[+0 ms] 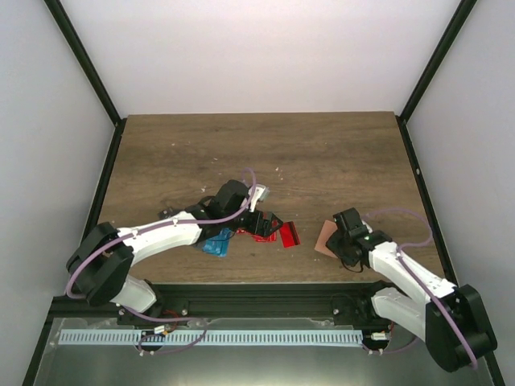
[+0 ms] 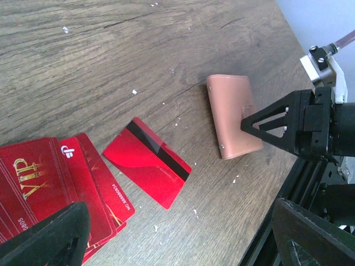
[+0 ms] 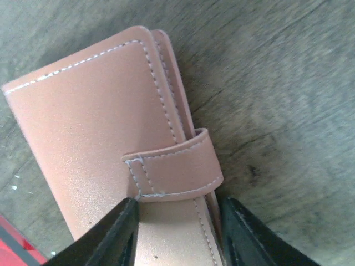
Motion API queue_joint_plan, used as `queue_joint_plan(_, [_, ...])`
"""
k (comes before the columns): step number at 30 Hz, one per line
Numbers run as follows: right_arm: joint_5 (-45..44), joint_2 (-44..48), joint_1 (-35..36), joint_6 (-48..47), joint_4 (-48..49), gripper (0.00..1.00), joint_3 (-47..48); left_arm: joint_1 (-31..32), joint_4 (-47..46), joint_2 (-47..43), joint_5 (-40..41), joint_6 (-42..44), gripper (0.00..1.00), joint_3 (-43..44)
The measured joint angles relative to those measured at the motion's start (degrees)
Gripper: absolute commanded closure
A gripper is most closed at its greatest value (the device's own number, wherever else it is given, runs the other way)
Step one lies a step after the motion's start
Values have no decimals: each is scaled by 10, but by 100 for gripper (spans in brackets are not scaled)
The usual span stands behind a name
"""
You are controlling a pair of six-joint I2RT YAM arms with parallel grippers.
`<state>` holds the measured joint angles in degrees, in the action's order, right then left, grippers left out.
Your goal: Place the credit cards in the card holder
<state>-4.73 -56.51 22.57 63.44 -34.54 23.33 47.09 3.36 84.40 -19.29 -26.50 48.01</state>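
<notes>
The tan-pink card holder (image 1: 324, 238) lies folded flat near the table's front right, its strap (image 3: 172, 166) wrapped over one edge. My right gripper (image 3: 180, 221) is down on it. One finger rests over its top face and the other stands just outside its edge, with the edge between them; whether they press it is unclear. A fan of red credit cards (image 2: 50, 183) lies at the left and a single red card (image 2: 147, 163) beside it, stripe up. A blue card (image 1: 216, 245) lies further left. My left gripper (image 2: 183, 238) hovers open over the red cards, holding nothing.
The table's front edge with its black rail (image 1: 265, 288) runs just in front of the card holder and cards. Small white crumbs (image 2: 195, 212) dot the wood. Black frame posts (image 1: 88, 72) stand at both back corners.
</notes>
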Motion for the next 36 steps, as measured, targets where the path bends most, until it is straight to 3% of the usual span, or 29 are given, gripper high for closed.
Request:
queue_joint_plan(3, [12, -1, -2, -25, 26, 87, -6, 0, -9, 6, -4, 3, 9, 0])
queue_joint_plan(8, [26, 9, -3, -64, 51, 99, -9, 0, -14, 15, -5, 8, 9, 0])
queue_joint_plan(24, [153, 49, -3, -179, 126, 99, 1, 0, -47, 14, 29, 10, 10, -1])
queue_joint_plan(36, [226, 87, -3, -233, 183, 99, 25, 0, -104, -48, 54, 12, 10, -41])
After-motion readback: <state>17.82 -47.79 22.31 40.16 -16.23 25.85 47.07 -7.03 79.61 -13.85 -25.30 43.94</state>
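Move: The right hand is low over the card holder's strapped edge, its fingers half open astride it; the holder's middle is about 3 cm ahead, 3 cm left and 1 cm below. The lone red card lies some 5 cm ahead and 18 cm left, the red card stack 8 cm ahead and 28 cm left. From the left hand, about 11 cm up, the holder is 21 cm right and 1 cm back, the lone card 5 cm right and 1 cm ahead. Right fingers shut on the card holder's strapped edge, just on the near side of the strap, and pinch it. Still gripping, the hand lifts about 10 cm and carries the holder left and somewhat forward towards the open left hand, turning counter-clockwise and swinging its fingertips up, roughly 30 degrees each. The left hand, empty, eases up a few centimetres and slightly forward late on, tilting a little. ##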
